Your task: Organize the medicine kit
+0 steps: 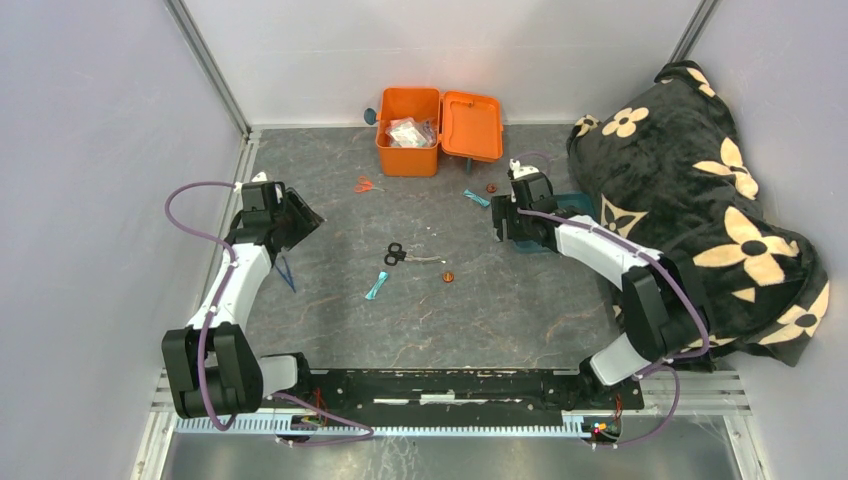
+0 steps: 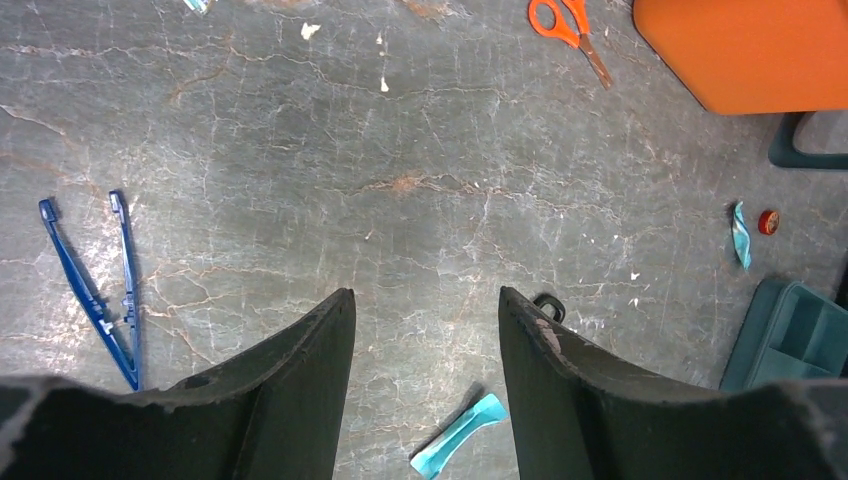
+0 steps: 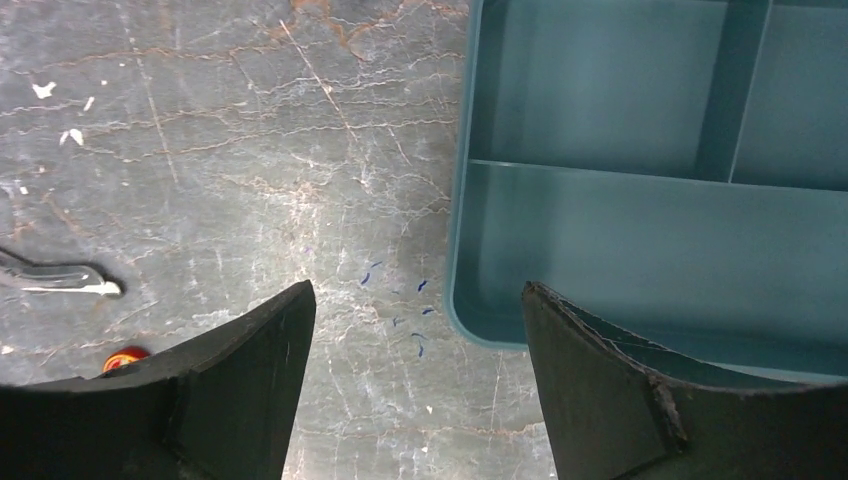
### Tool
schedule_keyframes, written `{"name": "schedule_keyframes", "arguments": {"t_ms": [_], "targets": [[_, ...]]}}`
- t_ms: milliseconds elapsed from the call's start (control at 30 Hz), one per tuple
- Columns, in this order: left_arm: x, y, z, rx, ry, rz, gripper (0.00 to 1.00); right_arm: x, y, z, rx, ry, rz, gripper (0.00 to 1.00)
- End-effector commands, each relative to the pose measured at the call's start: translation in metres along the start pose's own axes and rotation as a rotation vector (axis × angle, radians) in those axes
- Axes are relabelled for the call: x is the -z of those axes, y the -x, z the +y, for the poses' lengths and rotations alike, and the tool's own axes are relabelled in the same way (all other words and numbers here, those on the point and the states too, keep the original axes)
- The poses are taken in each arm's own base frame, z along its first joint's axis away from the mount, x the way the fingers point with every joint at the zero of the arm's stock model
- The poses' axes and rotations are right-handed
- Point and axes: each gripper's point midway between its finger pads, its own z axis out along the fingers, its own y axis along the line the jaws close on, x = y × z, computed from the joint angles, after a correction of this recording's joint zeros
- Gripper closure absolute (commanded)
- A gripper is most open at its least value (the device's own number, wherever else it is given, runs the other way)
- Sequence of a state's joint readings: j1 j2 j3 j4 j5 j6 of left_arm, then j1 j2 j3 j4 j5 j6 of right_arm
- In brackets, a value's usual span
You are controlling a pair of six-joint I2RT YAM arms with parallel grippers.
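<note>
The medicine kit (image 1: 408, 142) stands open at the back, its orange lid (image 1: 472, 125) laid flat to the right and packets inside. It shows as an orange corner (image 2: 750, 50) in the left wrist view. My left gripper (image 1: 300, 215) (image 2: 425, 295) hovers open over bare floor, nothing between its fingers. My right gripper (image 1: 510, 225) (image 3: 415, 290) is open at the near corner of the teal compartment tray (image 3: 640, 230) (image 1: 578, 205). Its right finger is over the tray, its left finger over the floor.
Loose on the floor lie blue tweezers (image 1: 286, 270) (image 2: 100, 290), orange scissors (image 1: 365, 184) (image 2: 565, 25), black scissors (image 1: 396, 255), two teal packets (image 1: 376, 286) (image 1: 476, 197) and small red discs (image 1: 447, 276) (image 1: 491, 187). A black flowered blanket (image 1: 700, 200) fills the right side.
</note>
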State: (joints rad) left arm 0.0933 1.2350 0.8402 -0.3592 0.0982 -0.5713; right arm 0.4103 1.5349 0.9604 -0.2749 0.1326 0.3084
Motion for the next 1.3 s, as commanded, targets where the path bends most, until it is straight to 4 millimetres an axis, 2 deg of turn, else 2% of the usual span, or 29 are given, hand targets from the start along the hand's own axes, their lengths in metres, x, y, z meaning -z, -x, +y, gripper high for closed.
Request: {"name": "schedule_keyframes", "arguments": {"t_ms": [0, 233, 433, 733, 900, 1000, 1067, 1133, 1200, 1267], "targets": [[0.006, 0.010, -0.016, -0.047, -0.079, -0.027, 0.39, -0.010, 0.011, -0.002, 0.013, -0.024, 0.000, 0.18], [0.007, 0.010, -0.018, -0.047, -0.085, -0.027, 0.39, -0.030, -0.009, 0.011, 0.058, 0.050, 0.091, 0.20], [0.006, 0.011, -0.016, -0.045, -0.076, -0.028, 0.39, -0.025, -0.028, 0.015, 0.070, 0.100, 0.135, 0.21], [0.003, 0.010, -0.010, -0.039, -0.045, -0.023, 0.39, 0.014, -0.077, 0.029, 0.086, 0.253, 0.207, 0.24], [0.001, 0.011, -0.007, -0.034, -0.029, -0.019, 0.38, 0.040, -0.094, 0.033, 0.106, 0.315, 0.222, 0.25], [0.000, 0.011, -0.004, -0.033, -0.016, -0.021, 0.39, 0.056, -0.094, 0.034, 0.118, 0.341, 0.214, 0.25], [0.000, 0.014, -0.002, -0.032, -0.001, -0.030, 0.39, 0.064, -0.086, 0.031, 0.130, 0.330, 0.189, 0.24], [-0.001, 0.017, 0.004, -0.021, 0.027, -0.039, 0.38, 0.069, -0.072, 0.020, 0.129, 0.257, 0.142, 0.24], [-0.004, 0.021, 0.015, 0.016, 0.064, -0.046, 0.36, 0.074, -0.050, 0.007, 0.105, 0.170, 0.047, 0.23], [-0.009, 0.026, 0.026, 0.067, 0.088, -0.048, 0.36, 0.084, -0.030, 0.004, 0.071, 0.142, -0.052, 0.22]]}}
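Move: The teal tray's middle lies about 12 cm right of the right hand, 5 cm ahead and 6 cm below, with its near left corner under the fingers. The teal packet is some 11 cm ahead and 8 cm left of the hand, the near red reel roughly 8 cm back and 16 cm left, both about 7 cm lower. From the left hand the tray lies some 59 cm right, 4 cm ahead and 11 cm down. The open right hand sinks about 5 cm into the tray's near end, drags it back some 10 cm, then rises. ##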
